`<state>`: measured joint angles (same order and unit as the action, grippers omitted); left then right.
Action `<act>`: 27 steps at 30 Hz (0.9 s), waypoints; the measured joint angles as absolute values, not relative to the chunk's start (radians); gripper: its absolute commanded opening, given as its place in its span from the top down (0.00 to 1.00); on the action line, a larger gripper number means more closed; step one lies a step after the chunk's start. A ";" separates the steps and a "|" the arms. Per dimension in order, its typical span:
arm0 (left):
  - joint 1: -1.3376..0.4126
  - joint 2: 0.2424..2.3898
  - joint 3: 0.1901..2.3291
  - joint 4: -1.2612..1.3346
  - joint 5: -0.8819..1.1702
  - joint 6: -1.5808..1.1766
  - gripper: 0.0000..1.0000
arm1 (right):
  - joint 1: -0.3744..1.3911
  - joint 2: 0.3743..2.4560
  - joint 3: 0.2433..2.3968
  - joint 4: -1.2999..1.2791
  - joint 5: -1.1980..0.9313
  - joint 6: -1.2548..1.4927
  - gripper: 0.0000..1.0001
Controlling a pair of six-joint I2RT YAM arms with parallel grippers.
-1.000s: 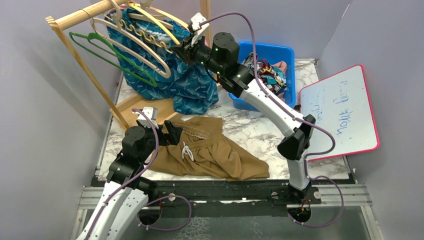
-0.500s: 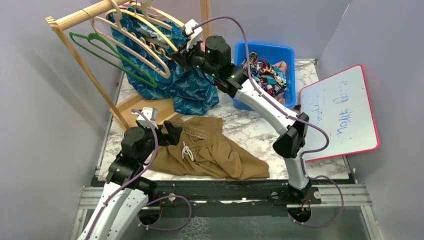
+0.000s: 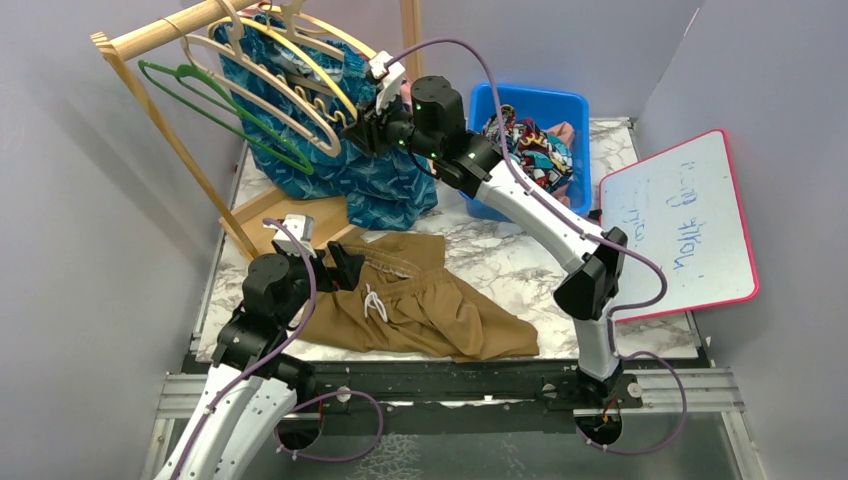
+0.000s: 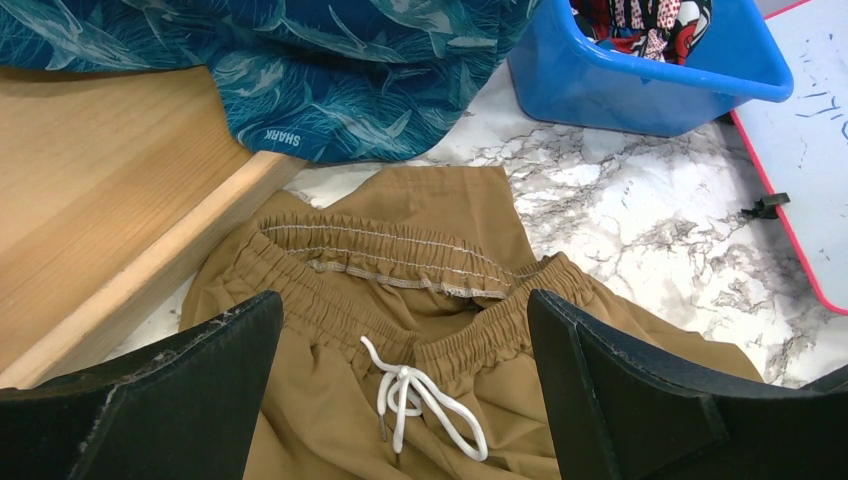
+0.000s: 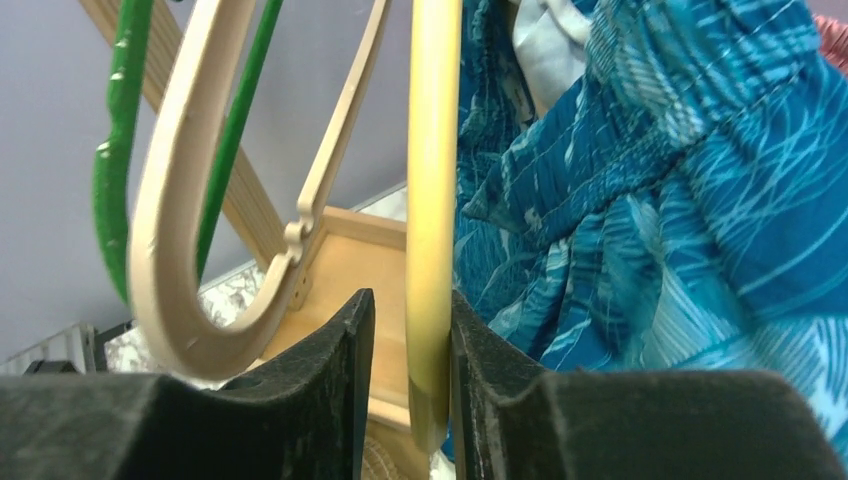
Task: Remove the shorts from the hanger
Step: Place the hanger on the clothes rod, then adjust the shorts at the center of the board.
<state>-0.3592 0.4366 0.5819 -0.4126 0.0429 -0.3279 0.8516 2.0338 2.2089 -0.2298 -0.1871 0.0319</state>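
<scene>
Teal patterned shorts (image 3: 375,180) hang on a wavy hanger at the wooden rack (image 3: 150,35); the right wrist view shows the teal patterned shorts (image 5: 650,200) bunched to the right. My right gripper (image 3: 365,125) is up at the hangers. Its jaws (image 5: 412,300) stand slightly open around the tip of a yellow hanger (image 5: 432,200), which touches the right finger and leaves a gap on the left. Olive-brown shorts (image 3: 430,300) with a white drawstring lie flat on the table. My left gripper (image 3: 335,262) hovers wide open over the olive-brown shorts' waistband (image 4: 400,260), holding nothing.
Beige hangers (image 3: 270,85) and a green hanger (image 3: 220,110) hang on the rack, whose wooden base (image 3: 280,205) sits under the teal shorts. A blue bin (image 3: 530,100) at the back holds comic-print shorts (image 3: 535,145). A pink-framed whiteboard (image 3: 680,225) lies on the right.
My right gripper's jaws have parted from the yellow hanger after being shut on it, and the wrist has moved down. The left arm has not moved.
</scene>
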 measured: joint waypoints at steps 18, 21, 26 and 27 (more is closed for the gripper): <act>-0.359 0.434 0.582 -0.413 0.043 -0.328 0.06 | 0.852 1.451 1.373 -0.116 -0.102 0.061 0.31; -0.359 0.435 0.582 -0.413 0.043 -0.328 0.06 | 0.852 1.366 1.220 -0.091 -0.101 0.070 0.29; -0.359 0.435 0.582 -0.413 0.043 -0.328 0.06 | 0.852 1.369 1.039 -0.101 -0.172 0.090 0.00; -0.359 0.435 0.582 -0.413 0.043 -0.328 0.06 | 0.852 1.397 1.027 -0.116 -0.182 0.101 0.01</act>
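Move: The brown shorts lie spread on the table, about 11 cm back and 11 cm right of my right hand and some 37 cm below. The yellow hanger's near end is right at my right fingertips, level with them; the beige hanger's near end is about 4 cm left and 3 cm back, the hanging teal shorts some 8 cm ahead, 5 cm left and 10 cm lower. From my left hand the brown shorts are about 13 cm right, 3 cm ahead and 19 cm below. I back my right hand off the yellow hanger's end, its partly open fingers coming free of it, and go some 20 cm right and back. The path turns steadily steeper until I am mostly dropping, about 21 cm in all, towards the brown shorts, tipping the fingers some 25 degrees downward and opening them almost fully. ##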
